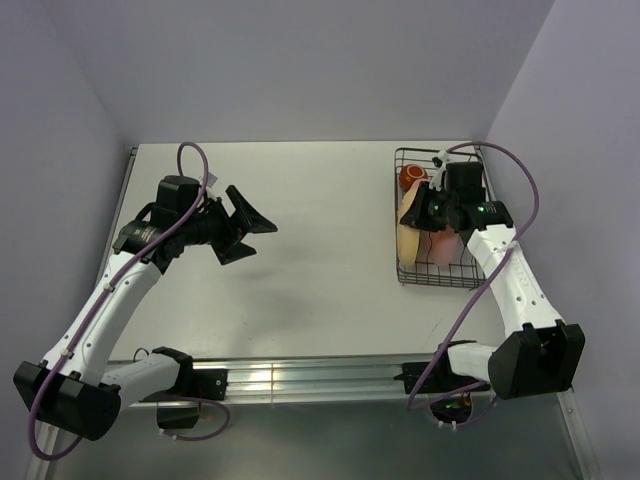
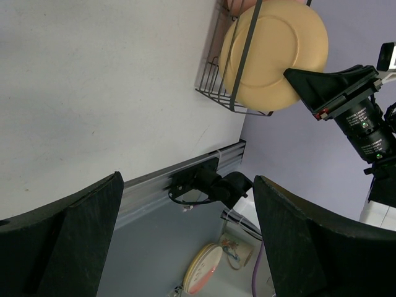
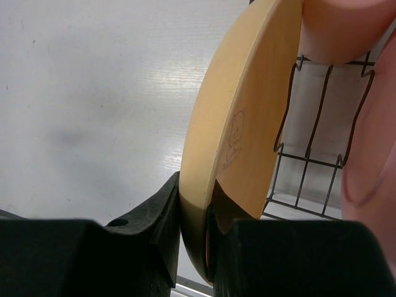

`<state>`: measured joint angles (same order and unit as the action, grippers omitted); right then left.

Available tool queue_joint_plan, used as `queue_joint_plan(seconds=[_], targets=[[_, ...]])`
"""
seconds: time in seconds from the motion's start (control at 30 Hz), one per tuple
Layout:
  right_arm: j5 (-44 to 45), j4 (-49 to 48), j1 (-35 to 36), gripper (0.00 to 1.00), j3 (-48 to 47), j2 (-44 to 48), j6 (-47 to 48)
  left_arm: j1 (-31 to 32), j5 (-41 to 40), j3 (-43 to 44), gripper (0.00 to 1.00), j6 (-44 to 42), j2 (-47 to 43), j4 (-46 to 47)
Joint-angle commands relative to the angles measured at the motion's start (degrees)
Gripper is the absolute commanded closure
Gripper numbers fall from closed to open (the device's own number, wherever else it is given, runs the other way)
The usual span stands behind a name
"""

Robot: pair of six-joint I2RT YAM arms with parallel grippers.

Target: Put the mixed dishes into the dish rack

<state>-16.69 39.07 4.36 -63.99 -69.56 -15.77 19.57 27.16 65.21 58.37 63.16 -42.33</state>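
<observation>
My right gripper [image 1: 415,212] is shut on the rim of the pale orange plate [image 1: 408,243] and holds it upright on edge at the left wall of the black wire dish rack [image 1: 437,283]. In the right wrist view both jaws pinch the plate [image 3: 247,111], with rack wires [image 3: 303,179] behind it. Pink dishes [image 3: 374,154] stand in the rack beside it. An orange-red mug [image 1: 411,177] lies at the rack's far end. In the left wrist view a rack bar crosses in front of the plate [image 2: 272,52]. My left gripper [image 1: 255,232] is open and empty, raised over the table's left half.
The rack stands at the table's far right, close to the right wall. A metal rail [image 1: 300,375] runs along the near edge. Below the table edge, a stack of plates [image 2: 204,269] and a mug lie on a lower surface.
</observation>
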Motion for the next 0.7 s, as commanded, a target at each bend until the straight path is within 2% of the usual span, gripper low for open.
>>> queue_joint_plan(seconds=[0.0,0.13,0.23,0.4,0.67], targets=[[12.12,4.61,-1.28,0.99,-1.14,-3.3,1.36,0.11,0.79,0.88,0.08,0.61,-0.4,1.46],[13.26,4.61,-2.25,0.94,0.35,-3.04,0.04,0.11,0.88,0.71,0.08,0.69,-0.4,1.54],[13.87,4.88,-2.78,0.83,0.79,-3.74,-0.67,0.11,1.14,0.27,0.08,0.96,-0.4,2.07],[14.31,5.49,-3.39,0.8,0.27,-5.58,-0.14,0.11,1.32,-0.26,0.08,1.13,-0.31,2.42],[15.63,5.49,-3.66,0.53,-0.17,-5.5,0.04,0.11,1.32,-0.79,0.08,1.22,-0.93,2.51]])
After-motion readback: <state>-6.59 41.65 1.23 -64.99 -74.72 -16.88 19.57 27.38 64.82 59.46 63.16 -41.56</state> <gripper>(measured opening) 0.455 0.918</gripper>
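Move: The right hand still grips the yellow plate by its upper rim; the rack slot for it lies roughly 4 cm to the hand's right and 10 cm below, about 1 cm back. The pink plate stands about 8 cm right and 2 cm back, the pink cup 9 cm ahead and 4 cm right, the orange mug 12 cm ahead and 2 cm right, all some 10 to 13 cm lower. From the idle left hand, the slot is about 35 cm right, 5 cm ahead and 17 cm below. The right hand shifts some 5 cm right towards the pink plate, then also dips about 3 cm, fingers opening. ##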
